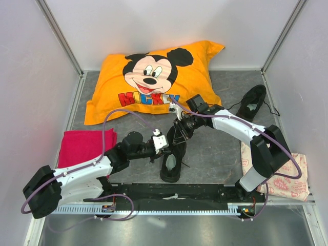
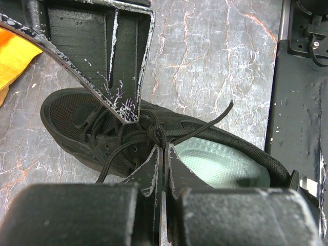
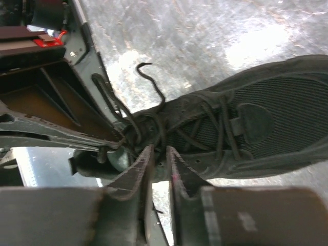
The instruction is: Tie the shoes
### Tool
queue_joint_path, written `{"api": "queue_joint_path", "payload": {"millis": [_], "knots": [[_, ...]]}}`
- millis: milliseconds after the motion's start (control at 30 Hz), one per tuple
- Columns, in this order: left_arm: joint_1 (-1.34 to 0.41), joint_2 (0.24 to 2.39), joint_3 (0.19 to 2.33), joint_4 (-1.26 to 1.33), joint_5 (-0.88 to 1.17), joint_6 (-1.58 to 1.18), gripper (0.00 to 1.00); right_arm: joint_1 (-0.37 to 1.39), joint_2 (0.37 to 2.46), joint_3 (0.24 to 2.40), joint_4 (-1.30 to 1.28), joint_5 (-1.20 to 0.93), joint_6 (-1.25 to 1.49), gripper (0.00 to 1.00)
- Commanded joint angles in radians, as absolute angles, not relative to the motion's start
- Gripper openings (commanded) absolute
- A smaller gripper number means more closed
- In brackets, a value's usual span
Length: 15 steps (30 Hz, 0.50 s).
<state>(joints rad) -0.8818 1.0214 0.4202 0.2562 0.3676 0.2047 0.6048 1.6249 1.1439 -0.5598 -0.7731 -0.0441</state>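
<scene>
One black shoe (image 1: 170, 163) lies between the arms with its toe toward the back, and its pale insole (image 2: 220, 161) shows. My left gripper (image 2: 164, 146) is shut on a black lace right at the knot (image 2: 158, 134) over the tongue. My right gripper (image 3: 159, 148) hovers over the same lacing from the other side. Its jaws stand a narrow gap apart with the tips at the laces, and nothing shows pinched between them. A loose lace end (image 3: 148, 77) curls onto the table. The second shoe (image 1: 252, 102) lies at the back right, untouched.
An orange Mickey pillow (image 1: 154, 77) fills the back. A red cloth (image 1: 84, 146) lies at the left and a printed pale cloth (image 1: 287, 179) at the right near the right arm's base. A black rail (image 1: 174, 192) runs along the near edge. Walls close in on both sides.
</scene>
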Motion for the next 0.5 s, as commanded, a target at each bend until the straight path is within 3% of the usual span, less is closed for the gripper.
{"api": "queue_joint_path", "payload": {"millis": [0,33,67,467], "knots": [[-0.879,1.026,0.471,0.245,0.361,0.242,0.01,0.604,1.64,1.193,-0.575,-0.851,-0.038,0.17],[-0.879,1.026,0.472,0.242,0.357,0.241,0.02,0.604,1.638,1.198,-0.577,-0.856,-0.04,0.13],[-0.879,1.029,0.476,0.239,0.357,0.239,0.02,0.604,1.635,1.201,-0.577,-0.856,-0.046,0.01],[-0.873,1.066,0.535,0.134,0.314,0.219,0.02,0.603,1.575,1.172,-0.523,-0.824,-0.015,0.0]]}}
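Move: The lace strand by the knot over the shoe's throat already lies at the right fingertips, within about 1 cm to their left. The left fingertips, holding the black lace, have that strand some 3 cm ahead and 1 cm to the right. From the right hand, the shoe's middle is about 4 cm back, 1 cm left and 6 cm below. The free lace end poking out on the right lies roughly 10 cm back, 5 cm right and 5 cm below. The lace strand beside the knot is pinched by the right fingers, which go from about a quarter open to shut, while the right hand stays nearly in place above the shoe, easing up and back by only about half a centimetre each. The left fingers keep their hold on the lace just behind, staying almost still with a slight late creep forward. ##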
